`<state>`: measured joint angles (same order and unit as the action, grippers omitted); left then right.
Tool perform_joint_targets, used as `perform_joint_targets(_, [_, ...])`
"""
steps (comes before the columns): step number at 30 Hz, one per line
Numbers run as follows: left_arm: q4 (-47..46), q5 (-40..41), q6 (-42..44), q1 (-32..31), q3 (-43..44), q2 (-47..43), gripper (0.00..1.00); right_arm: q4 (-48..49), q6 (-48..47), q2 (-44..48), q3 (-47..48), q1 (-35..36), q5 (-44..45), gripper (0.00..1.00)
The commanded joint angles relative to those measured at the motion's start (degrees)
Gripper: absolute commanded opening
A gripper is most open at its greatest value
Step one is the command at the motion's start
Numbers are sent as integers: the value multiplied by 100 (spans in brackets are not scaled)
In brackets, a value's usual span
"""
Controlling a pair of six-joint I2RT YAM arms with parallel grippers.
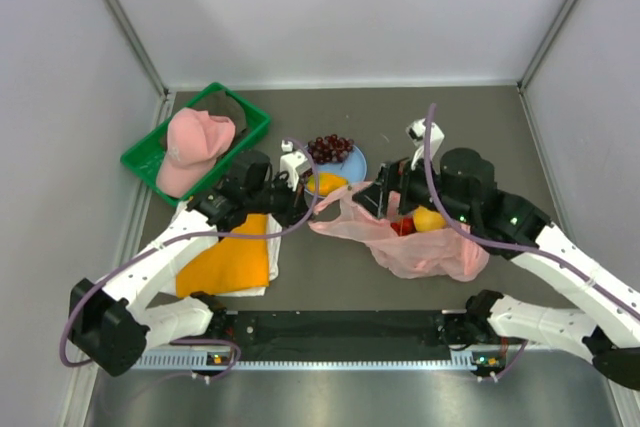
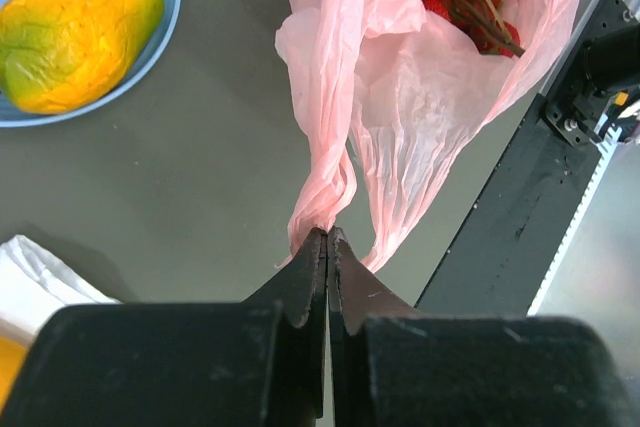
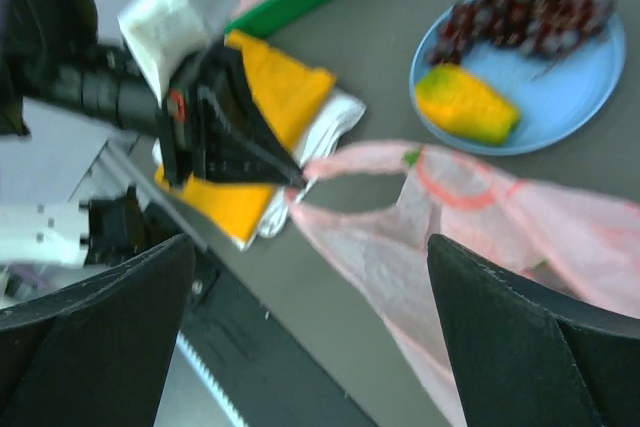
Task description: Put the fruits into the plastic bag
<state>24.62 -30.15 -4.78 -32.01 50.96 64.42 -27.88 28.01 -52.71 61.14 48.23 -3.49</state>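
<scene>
The pink plastic bag (image 1: 435,247) lies crumpled right of centre, with a yellow lemon (image 1: 428,219) and red fruits (image 1: 402,227) showing through its mouth. My left gripper (image 2: 327,237) is shut on a twisted handle loop of the bag (image 2: 400,97), pulling it leftward. Dark grapes (image 1: 330,147) and an orange-yellow mango (image 1: 325,184) rest on the light blue plate (image 1: 357,162). My right gripper (image 3: 310,247) hangs open and empty above the bag (image 3: 450,237), near its mouth. The mango (image 2: 75,32) also appears on the plate at the top left of the left wrist view.
A green basket (image 1: 150,152) holding a pink cap (image 1: 195,142) sits at the back left. A folded orange cloth (image 1: 228,257) on white fabric lies under the left arm. A black rail (image 1: 340,327) runs along the near edge. Grey walls enclose the table.
</scene>
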Motion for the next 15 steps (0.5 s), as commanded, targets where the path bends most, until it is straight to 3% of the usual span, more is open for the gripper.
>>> perform_joint_targets(1, [-177,-192,38,-7,-130,-272,0,47,-313,-336,853,-6,1024,99])
perform_joint_targets(8, [-142,-298,47,-7,-306,-527,0,-288,-437,-1767,2346,-621,779,99])
perform_joint_targets(15, [-159,-562,100,-16,-402,-633,0,-745,-1131,-3576,3614,-814,1183,99])
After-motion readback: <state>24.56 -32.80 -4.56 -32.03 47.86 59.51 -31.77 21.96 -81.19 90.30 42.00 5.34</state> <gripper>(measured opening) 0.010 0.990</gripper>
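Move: From the empty right hand the grapes lie about 20 cm ahead, 7 cm to the left and 28 cm below. Nearer in, the mango is some 13 cm ahead and 8 cm left of that hand, and the filled bag's body about 2 cm ahead and 11 cm right, both far below it. From the left hand, the grapes are roughly 20 cm ahead, 4 cm right and 16 cm below. Open right hand swings about 13 cm forward towards the grapes, rising then dipping; left keeps pinching the bag. ##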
